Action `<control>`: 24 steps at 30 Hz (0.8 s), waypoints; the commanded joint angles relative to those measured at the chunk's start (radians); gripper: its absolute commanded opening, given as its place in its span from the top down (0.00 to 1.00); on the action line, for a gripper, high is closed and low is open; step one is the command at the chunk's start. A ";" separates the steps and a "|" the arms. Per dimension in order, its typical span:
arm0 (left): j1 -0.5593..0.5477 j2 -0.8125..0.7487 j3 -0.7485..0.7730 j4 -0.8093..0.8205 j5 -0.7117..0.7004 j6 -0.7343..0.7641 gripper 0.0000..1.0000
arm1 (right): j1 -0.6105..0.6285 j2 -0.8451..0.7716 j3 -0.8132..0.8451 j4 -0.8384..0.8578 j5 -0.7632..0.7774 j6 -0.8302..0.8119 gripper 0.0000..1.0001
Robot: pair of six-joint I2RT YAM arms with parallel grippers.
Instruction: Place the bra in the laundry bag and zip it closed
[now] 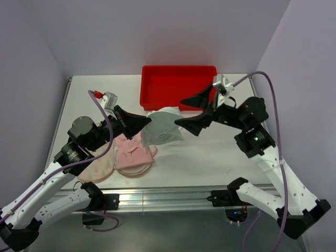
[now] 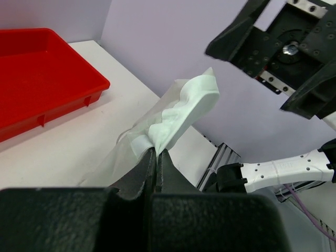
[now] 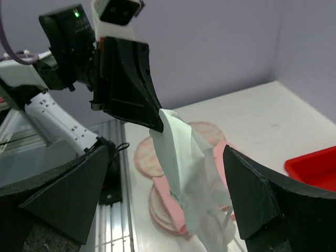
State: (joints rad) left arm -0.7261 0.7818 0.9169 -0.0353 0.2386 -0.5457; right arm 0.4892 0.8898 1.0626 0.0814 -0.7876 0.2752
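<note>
The laundry bag, pale mint-white, hangs in the air pinched by one edge in my left gripper [image 1: 149, 122], which is shut on it. The left wrist view shows the fabric [image 2: 184, 107] rising out of the closed jaws [image 2: 156, 152]. My right gripper [image 1: 178, 112] is open, one finger on each side of the hanging laundry bag without touching it. Below lies the bra, pink and beige, on the table. My left gripper's tip [image 3: 157, 123] holds the laundry bag's top.
A red plastic tray [image 1: 178, 84] stands at the back of the table, just behind the right gripper and also in the left wrist view [image 2: 37, 73]. An aluminium rail [image 1: 168, 199] runs along the near table edge. Walls close in on three sides.
</note>
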 commanded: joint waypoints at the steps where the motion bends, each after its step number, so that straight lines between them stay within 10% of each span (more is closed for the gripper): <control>1: -0.003 -0.006 0.042 0.026 0.013 -0.010 1.00 | 0.051 0.107 0.045 0.025 -0.076 0.035 0.04; 9: -0.003 -0.006 0.040 0.051 0.021 -0.017 1.00 | 0.130 0.152 0.030 -0.010 0.010 -0.027 0.21; 14: -0.003 -0.015 0.037 0.038 -0.007 -0.008 1.00 | 0.138 0.172 0.023 0.040 0.005 0.022 0.79; 16: -0.003 -0.024 0.045 0.003 -0.027 0.013 0.82 | 0.138 0.193 0.028 0.057 -0.002 0.059 0.94; 19: -0.003 -0.049 0.109 -0.115 -0.143 0.070 0.30 | 0.143 0.234 0.045 0.095 0.010 0.094 1.00; 24: -0.004 -0.125 0.213 -0.279 -0.361 0.131 0.06 | 0.181 0.331 0.092 0.190 0.034 0.148 1.00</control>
State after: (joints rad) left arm -0.7261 0.7216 1.0454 -0.2314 0.0418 -0.4767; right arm 0.6456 1.1793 1.0912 0.1558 -0.7681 0.3698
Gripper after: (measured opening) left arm 0.929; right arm 0.049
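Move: The bra hangs pinched in my left fingers, its middle about 3 cm right of that hand, 1 cm back and 8 cm below. From my open right hand, its middle is roughly 7 cm left, neither ahead nor back, and 13 cm down. On the table, the pink garment lies some 7 cm ahead, 12 cm left and 33 cm below my left hand, with the laundry bag partly under it, its middle about 8 cm farther left and 1 cm nearer. My right hand reaches left and down, about 5 cm each way, onto the free upper edge of the bra and pinches it shut between the fingers while my left keeps its hold. Only then does my left hand open, let go and draw off left and up some 5 cm. My right hand carries the bra on another 2 to 3 cm left, rolling slightly about its fingers. ##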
